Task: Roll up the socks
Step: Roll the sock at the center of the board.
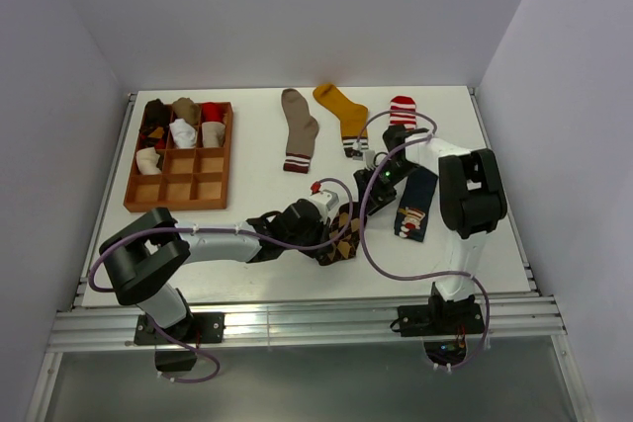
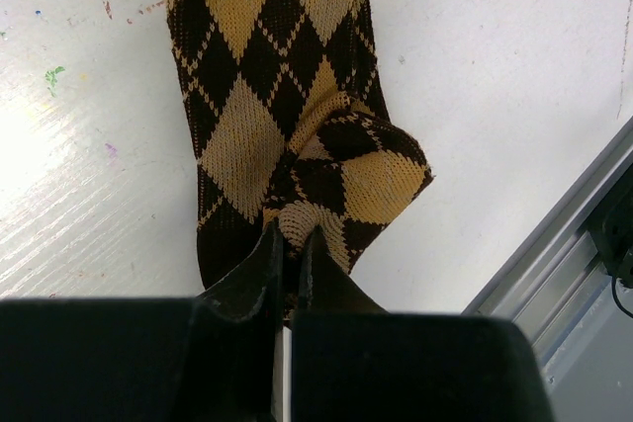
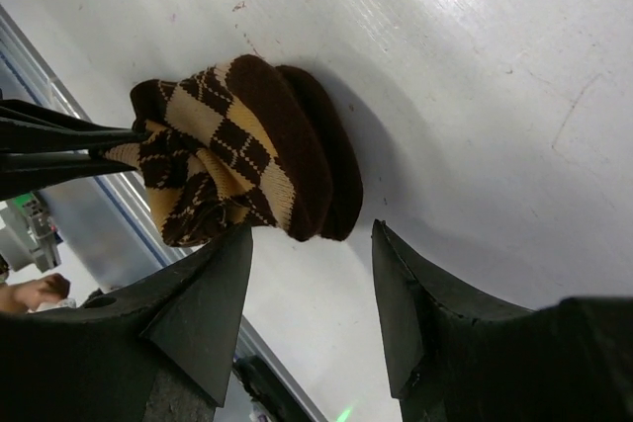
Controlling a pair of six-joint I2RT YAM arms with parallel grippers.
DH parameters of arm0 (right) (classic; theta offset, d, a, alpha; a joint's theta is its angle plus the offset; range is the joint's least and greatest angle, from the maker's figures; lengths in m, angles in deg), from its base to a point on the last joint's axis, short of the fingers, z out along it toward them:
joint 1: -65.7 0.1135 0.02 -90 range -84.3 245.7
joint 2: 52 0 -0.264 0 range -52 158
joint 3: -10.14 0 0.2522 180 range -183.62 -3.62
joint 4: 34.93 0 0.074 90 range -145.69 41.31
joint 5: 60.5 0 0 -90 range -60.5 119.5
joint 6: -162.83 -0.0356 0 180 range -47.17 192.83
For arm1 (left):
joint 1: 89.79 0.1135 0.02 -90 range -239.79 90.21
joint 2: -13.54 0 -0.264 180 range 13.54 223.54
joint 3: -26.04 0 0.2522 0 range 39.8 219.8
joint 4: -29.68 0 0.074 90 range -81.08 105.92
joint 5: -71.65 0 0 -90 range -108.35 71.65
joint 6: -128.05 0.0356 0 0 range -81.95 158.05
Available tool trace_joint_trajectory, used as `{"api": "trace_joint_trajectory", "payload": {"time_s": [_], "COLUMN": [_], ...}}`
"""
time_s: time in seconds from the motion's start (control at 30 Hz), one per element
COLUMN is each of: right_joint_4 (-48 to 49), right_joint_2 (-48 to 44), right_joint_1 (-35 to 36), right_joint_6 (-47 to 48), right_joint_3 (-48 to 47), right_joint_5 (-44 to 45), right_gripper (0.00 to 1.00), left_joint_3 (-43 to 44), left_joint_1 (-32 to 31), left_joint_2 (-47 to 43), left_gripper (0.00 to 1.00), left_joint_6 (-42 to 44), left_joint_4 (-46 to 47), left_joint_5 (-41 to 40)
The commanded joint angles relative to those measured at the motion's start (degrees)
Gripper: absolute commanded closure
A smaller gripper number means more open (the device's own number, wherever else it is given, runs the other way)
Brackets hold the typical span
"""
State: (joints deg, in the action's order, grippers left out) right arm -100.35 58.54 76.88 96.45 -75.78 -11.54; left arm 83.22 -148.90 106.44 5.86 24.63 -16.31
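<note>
A brown argyle sock (image 1: 343, 231) lies near the table's front edge, its near end folded over into a loose roll (image 2: 346, 170). My left gripper (image 2: 292, 236) is shut on that folded end (image 3: 168, 160). In the top view the left gripper (image 1: 331, 236) sits low at the sock's left side. My right gripper (image 3: 312, 228) is open just short of the sock's dark cuff (image 3: 316, 160), with nothing between its fingers. From above, the right gripper (image 1: 369, 185) hovers over the sock's far end.
A taupe sock (image 1: 299, 128), a mustard sock (image 1: 343, 111) and a red-white striped sock (image 1: 403, 111) lie flat at the back. A navy sock (image 1: 415, 205) lies under the right arm. A wooden grid tray (image 1: 194, 192) at the left holds several rolled socks. The table's metal front rail (image 2: 584, 214) runs close by.
</note>
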Motion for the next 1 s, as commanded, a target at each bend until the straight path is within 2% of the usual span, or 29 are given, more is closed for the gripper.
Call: {"api": "trace_joint_trajectory", "payload": {"time_s": [0.0, 0.33, 0.43, 0.47, 0.57, 0.67, 0.97], "right_joint_4": [-2.1, -0.3, 0.3, 0.9, 0.7, 0.5, -1.2], "right_joint_2": [1.3, 3.2, 4.1, 4.3, 6.1, 7.9, 13.4], "right_joint_1": [0.0, 1.8, 2.2, 2.4, 2.8, 3.3, 7.0], "right_joint_6": [-0.1, -2.3, -3.3, -3.7, -4.8, -5.2, -2.7], "right_joint_3": [-2.6, -2.1, -3.5, -3.9, -6.9, -10.3, -20.5], "right_joint_5": [-2.7, -1.8, -0.3, 0.2, 1.9, 3.9, 8.1], "right_gripper": [0.41, 0.43, 0.54, 0.65, 0.82, 0.89, 0.90], "left_joint_3": [0.7, 0.5, 0.4, 0.6, 1.6, 3.2, 13.2], "left_joint_1": [-0.5, -0.6, -0.6, -0.6, -0.7, -1.0, -1.1], "left_joint_2": [1.9, 1.5, 1.5, 1.5, 1.8, 1.9, 7.2], "left_gripper": [1.00, 1.00, 1.00, 1.00, 1.00, 1.00, 1.00], "left_joint_6": [0.9, 0.4, 0.5, 0.6, 1.2, 2.1, 4.5], "left_joint_4": [-4.2, -4.1, -4.2, -4.5, -6.1, -8.0, -19.4], "left_joint_5": [-1.3, -1.8, -1.8, -1.7, -1.8, -1.8, 1.0]}}
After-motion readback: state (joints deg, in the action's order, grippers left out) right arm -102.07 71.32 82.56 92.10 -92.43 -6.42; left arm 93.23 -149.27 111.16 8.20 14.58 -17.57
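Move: The argyle sock's loose brown end lies right under the open right fingers, about 1 cm back, 2 cm left and 2 cm below. From the left hand, which still pinches the sock's near end, that brown end is roughly 7 cm ahead and 10 cm right, slightly lower. The navy sock lies some 13 cm to the right hand's right and 3 cm farther out; the mustard sock about 27 cm ahead of it and 5 cm left. The argyle sock's brown end gets pinched by the right fingers as that hand sinks about 1.5 cm, easing back and left, and closes; gripping it, the right hand then draws forward some 5.5 cm and a little left, towards the mustard sock. The left fingers keep their hold on the near end, creeping a centimetre or two right and forward late on. ##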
